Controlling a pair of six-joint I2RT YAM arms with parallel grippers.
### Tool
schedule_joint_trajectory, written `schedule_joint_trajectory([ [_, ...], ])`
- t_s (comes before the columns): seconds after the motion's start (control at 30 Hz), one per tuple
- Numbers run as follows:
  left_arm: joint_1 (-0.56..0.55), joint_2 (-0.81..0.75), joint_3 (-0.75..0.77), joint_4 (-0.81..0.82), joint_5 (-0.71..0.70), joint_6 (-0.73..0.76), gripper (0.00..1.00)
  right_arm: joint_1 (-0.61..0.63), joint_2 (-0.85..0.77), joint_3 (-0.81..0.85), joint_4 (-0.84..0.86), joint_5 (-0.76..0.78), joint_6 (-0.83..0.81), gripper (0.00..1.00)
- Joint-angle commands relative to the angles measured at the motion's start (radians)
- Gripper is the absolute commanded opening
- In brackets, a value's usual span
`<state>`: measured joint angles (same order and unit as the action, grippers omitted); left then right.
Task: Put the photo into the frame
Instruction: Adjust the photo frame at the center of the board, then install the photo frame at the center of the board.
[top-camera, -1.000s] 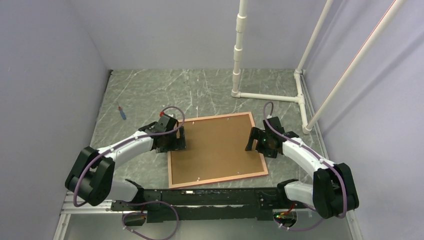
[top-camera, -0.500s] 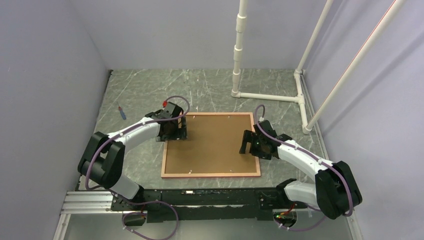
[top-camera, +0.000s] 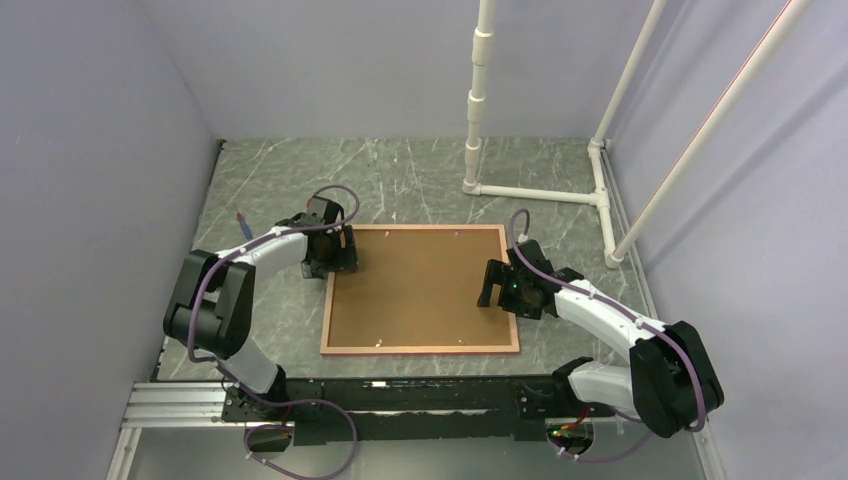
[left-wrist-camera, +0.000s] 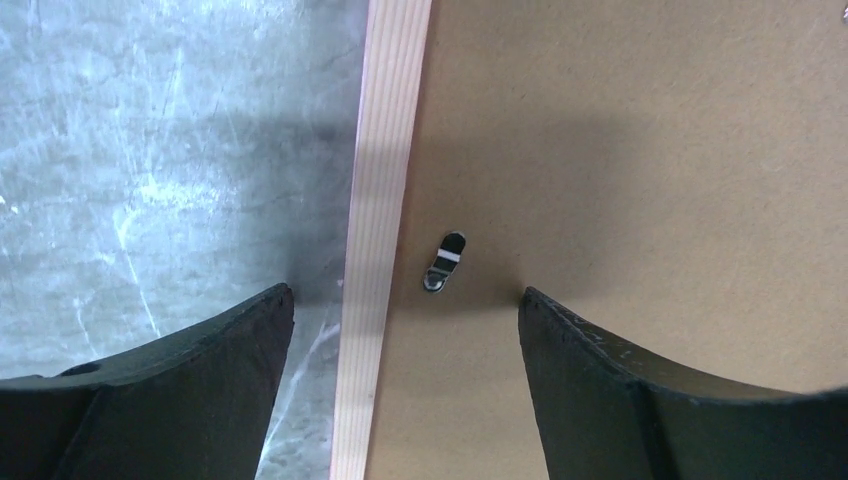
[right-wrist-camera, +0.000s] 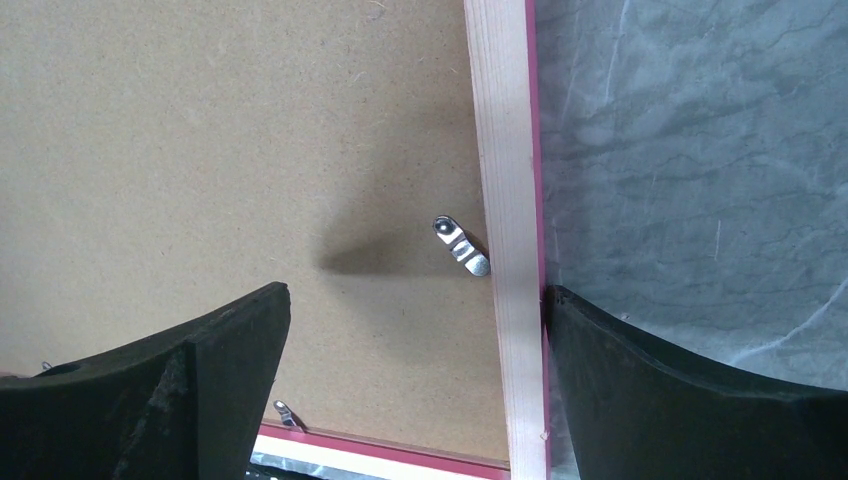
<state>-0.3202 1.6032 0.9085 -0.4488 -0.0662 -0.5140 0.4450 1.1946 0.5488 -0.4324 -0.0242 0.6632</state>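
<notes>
The frame (top-camera: 420, 349) lies flat on the table, back side up, its pink edges round a brown backing board (top-camera: 420, 285). The photo is hidden. My left gripper (top-camera: 338, 255) is open and straddles the frame's left edge (left-wrist-camera: 380, 200) near the far corner, one finger over the table, the other over the board, close to a metal clip (left-wrist-camera: 445, 263). My right gripper (top-camera: 497, 288) is open astride the right edge (right-wrist-camera: 505, 150). Its outer finger (right-wrist-camera: 640, 370) is against the rim, and a turn clip (right-wrist-camera: 460, 243) lies just ahead. Neither gripper holds anything.
A white pipe stand (top-camera: 478, 100) rises at the back right, with its base pipes (top-camera: 540, 192) on the table beyond the frame. A small blue pen-like item (top-camera: 243, 225) lies at the far left. Grey walls close in on both sides.
The frame has turned from skewed to square with the table. My left gripper has slid back along the left edge toward the far corner. The right gripper has shifted slightly left.
</notes>
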Motion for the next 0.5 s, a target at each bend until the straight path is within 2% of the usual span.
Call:
schedule_joint_trajectory([
  [0.0,0.016,0.056,0.030,0.042,0.004,0.029,0.84,0.012,0.039,-0.030,0.027,-0.062,0.032,1.00],
  [0.13,0.028,0.079,0.044,0.043,-0.005,0.025,0.83,0.011,0.042,-0.031,0.032,-0.066,0.033,1.00],
  [0.23,0.033,0.080,0.057,0.038,-0.017,0.033,0.78,0.010,0.047,-0.027,0.029,-0.066,0.029,1.00],
  [0.47,0.033,0.055,0.046,0.033,-0.031,0.065,0.54,0.010,0.060,-0.037,0.052,-0.080,0.032,1.00],
])
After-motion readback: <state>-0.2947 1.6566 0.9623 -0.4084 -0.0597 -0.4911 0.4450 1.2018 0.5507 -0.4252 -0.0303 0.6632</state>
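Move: The photo frame's middle lies about 18 cm to the left hand's right and 4 cm back. The left rail runs between its fingers, some 1 cm left and level with it; a metal clip sits 2 cm ahead and 1 cm right. From the right hand, the photo frame's middle is about 6 cm ahead and 18 cm left, with the right rail roughly 3 cm right, straight across. All lie about 1 cm lower. Left hand slides 2.5 cm forward along the left rail, fingers narrowing; right keeps its outer finger against the right rail. ##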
